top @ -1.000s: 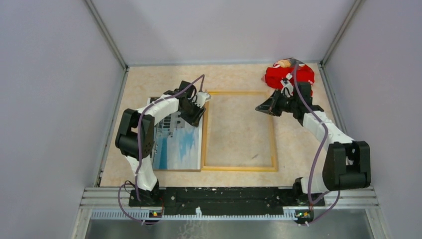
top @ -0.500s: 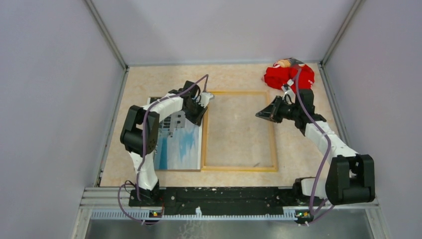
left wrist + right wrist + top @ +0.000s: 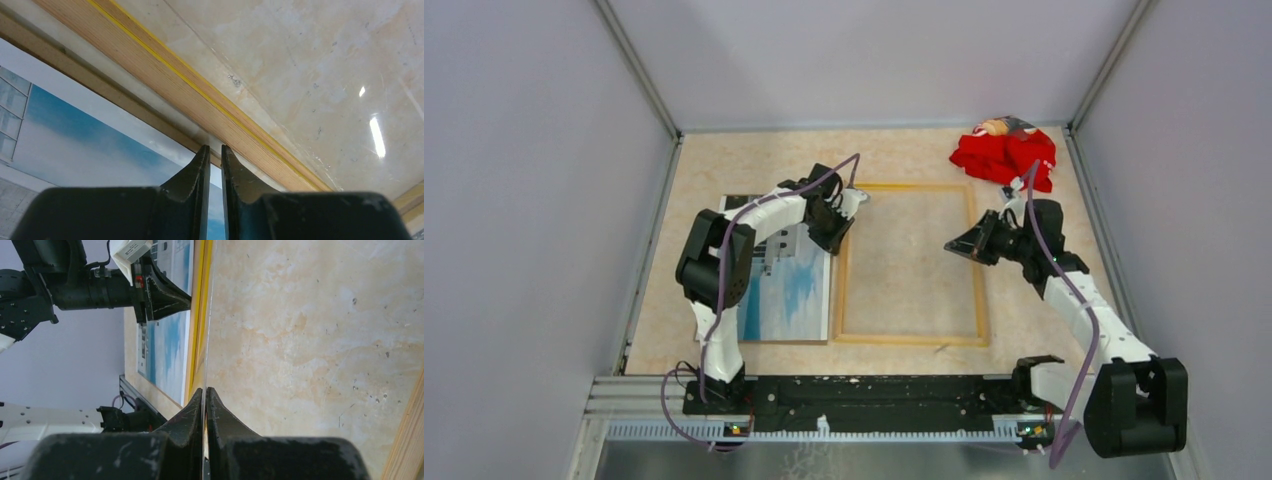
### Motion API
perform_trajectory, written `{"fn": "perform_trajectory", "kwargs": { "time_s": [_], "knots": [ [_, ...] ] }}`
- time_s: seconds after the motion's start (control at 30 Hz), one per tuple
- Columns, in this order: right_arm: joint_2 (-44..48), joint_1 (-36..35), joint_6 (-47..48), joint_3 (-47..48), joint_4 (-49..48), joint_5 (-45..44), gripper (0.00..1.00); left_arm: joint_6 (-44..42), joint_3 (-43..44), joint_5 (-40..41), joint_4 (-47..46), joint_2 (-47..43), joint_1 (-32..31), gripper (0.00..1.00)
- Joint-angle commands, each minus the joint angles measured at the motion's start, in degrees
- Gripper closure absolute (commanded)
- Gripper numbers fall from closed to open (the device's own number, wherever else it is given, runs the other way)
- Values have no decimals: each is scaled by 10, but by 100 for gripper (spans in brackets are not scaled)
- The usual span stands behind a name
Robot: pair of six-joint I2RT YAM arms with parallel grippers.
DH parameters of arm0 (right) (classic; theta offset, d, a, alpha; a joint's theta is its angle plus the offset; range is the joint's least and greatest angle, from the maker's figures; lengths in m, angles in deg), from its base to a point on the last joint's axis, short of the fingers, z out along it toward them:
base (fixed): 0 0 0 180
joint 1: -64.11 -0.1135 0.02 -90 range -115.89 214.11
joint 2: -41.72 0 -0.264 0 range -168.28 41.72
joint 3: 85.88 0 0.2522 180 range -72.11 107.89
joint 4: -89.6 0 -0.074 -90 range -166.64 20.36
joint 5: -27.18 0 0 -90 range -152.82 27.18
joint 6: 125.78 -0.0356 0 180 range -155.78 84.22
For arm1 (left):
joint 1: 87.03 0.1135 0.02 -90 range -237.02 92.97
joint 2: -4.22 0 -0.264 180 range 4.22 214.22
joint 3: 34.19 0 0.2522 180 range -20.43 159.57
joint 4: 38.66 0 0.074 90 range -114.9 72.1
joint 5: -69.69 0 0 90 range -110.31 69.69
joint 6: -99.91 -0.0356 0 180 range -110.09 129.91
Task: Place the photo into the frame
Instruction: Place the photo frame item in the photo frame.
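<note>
The frame [image 3: 982, 290] lies flat mid-table with its pale wood back up; a yellow line runs along its left rail in the left wrist view [image 3: 165, 75]. The photo [image 3: 789, 290] lies face up to its left on a brown backing board [image 3: 779, 341]. My left gripper [image 3: 837, 225] is shut to a thin slit with nothing in it, its tips [image 3: 212, 148] over the photo's [image 3: 75, 125] right edge beside the rail. My right gripper [image 3: 957, 246] is at the right rail, shut [image 3: 204, 390] on the edge of a thin clear pane [image 3: 209, 315].
A red cloth bundle [image 3: 1004, 152] lies in the far right corner. Grey walls enclose the table on three sides. The black rail with the arm bases [image 3: 874, 390] runs along the near edge.
The frame has slid a little to the right. My right arm has drawn back toward the near right, still shut. My left gripper has moved right to the frame's left rail.
</note>
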Motion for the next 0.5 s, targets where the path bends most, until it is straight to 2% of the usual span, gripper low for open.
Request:
{"fn": "perform_trajectory", "kwargs": {
  "time_s": [0.0,0.13,0.3,0.47],
  "knots": [
    [28,4,-4,16,-26,-9,100,11,27,1,2,4,-10,80],
    [6,4,-13,46,-56,16,100,9,30,14,13,-21,-3,77],
    [-15,4,-20,67,-114,33,100,6,28,4,22,-59,16,55],
    [-57,4,-37,84,-154,47,100,20,9,-15,28,-57,22,52]
  ]
}}
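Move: The photo frame's middle lies about 6 cm ahead of the right hand, 7 cm to its left and some 15 cm below; this hand already holds the clear sheet. From the low left hand that middle is about 15 cm to the right, 1 cm back and 2 cm down, with the frame's left bar only some 2 cm to its right and 1 cm back. The photo print is centred about 11 cm left of the left hand, 2 cm back. The clear sheet stays pinched in the shut right fingers and is carried up about 4 cm and forward some 3 cm above the frame, the fingers tipping slightly upward. Meanwhile the left hand rises 2.5 cm off the frame's left bar, drifts a little left and forward, and spreads its nearly shut fingers to about half open. ##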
